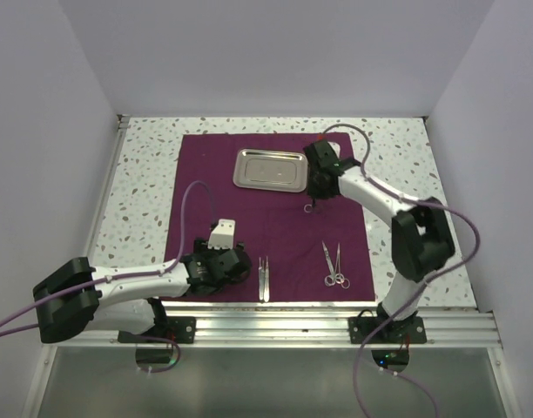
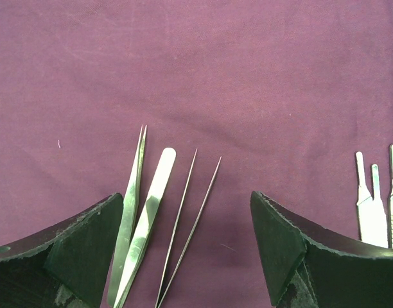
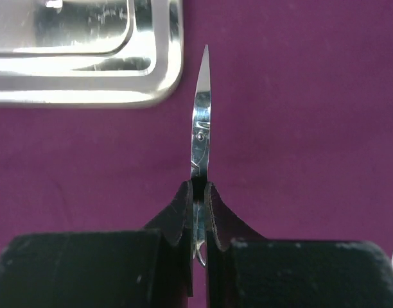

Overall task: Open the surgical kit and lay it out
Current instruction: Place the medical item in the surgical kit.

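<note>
The dark purple cloth of the surgical kit lies spread flat, with the steel tray on its far part. My right gripper is shut on the scissors. Their closed blades point out past the fingertips, beside the tray's corner. Seen from the top, this gripper is by the tray's right end and the ring handles hang below it. My left gripper is open over the near part of the cloth. Flat tweezers and thin tweezers lie between its fingers.
Two ring-handled instruments lie side by side on the near right of the cloth, and scalpel handles show at the right of the left wrist view. A speckled tabletop surrounds the cloth. White walls close in the sides and back.
</note>
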Available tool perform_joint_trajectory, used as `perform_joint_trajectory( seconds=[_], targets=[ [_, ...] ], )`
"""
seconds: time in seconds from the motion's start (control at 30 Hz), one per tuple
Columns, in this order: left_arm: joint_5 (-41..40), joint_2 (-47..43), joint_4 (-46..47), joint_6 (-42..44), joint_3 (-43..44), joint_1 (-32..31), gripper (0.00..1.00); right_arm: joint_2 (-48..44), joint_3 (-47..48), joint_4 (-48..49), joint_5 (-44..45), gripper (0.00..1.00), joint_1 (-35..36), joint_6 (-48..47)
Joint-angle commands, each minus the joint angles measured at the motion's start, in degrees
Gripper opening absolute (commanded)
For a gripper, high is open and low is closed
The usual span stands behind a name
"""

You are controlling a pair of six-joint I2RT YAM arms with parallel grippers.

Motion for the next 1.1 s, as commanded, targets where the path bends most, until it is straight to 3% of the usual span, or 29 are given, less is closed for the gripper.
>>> perform_joint_trajectory(
  seconds=[0.0,0.3,0.43,0.73,0.8,0.87,1.07],
  targets=[
    [-1.29,-0.94,0.34,-1.11,1.49,0.07,0.84,-14.57,-11.45,4.55,-1.27,0.00,0.99,1.93],
    [-2.08,-1.29,-0.19,-1.64,1.67,0.07,0.84,-38.07,-34.23,-0.54,-2.06,0.00,7.84,6.32],
    [-3.23,-1.55,-1.15,-2.43,2.28,0.07,0.84,-46.85,-43.83,1.72,-5.48,0.00,9.08,9.31],
    [-1.47,-3.57,-2.39,-1.55,7.11,0.07,0.84,-51.10,-54.83,7.53,-9.44,0.00,9.52,12.66],
    [-2.08,-4.71,-3.17,-1.20,7.81,0.07,0.84,-51.71,-55.88,7.72,-9.97,0.54,9.52,12.57],
    [-2.79,-5.33,-4.75,-0.68,9.39,-0.01,0.84,-53.02,-56.24,7.45,-9.89,0.98,9.52,12.57],
    [-5.07,-7.00,-7.66,4.05,14.66,0.07,0.84,-63.82,-51.77,2.18,-8.13,0.98,9.52,9.42]
  ],
)
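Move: The right hand holds the scissors by their shanks, about 6 cm above the cloth. The bare gap between the two laid-out instruments is about 22 cm back and 5 cm right: the left scissors lie 21 cm back and 3 right, the right scissors 22 back and 7 right. The tray is some 10 cm ahead and 14 left, the scalpels 26 back and 17 left. From the left hand that gap is level and about 36 cm right. Carry the held scissors back about 23 cm and a little right, away from the tray, arching up some 4 cm and then dropping about 9 to the cloth between the two laid-out scissors. Open the right fingers wide to let go, then start rising, tilting the hand's left side up. Late on, lift the empty left gripper about 8 cm off the tweezers, easing slightly right and forward. ##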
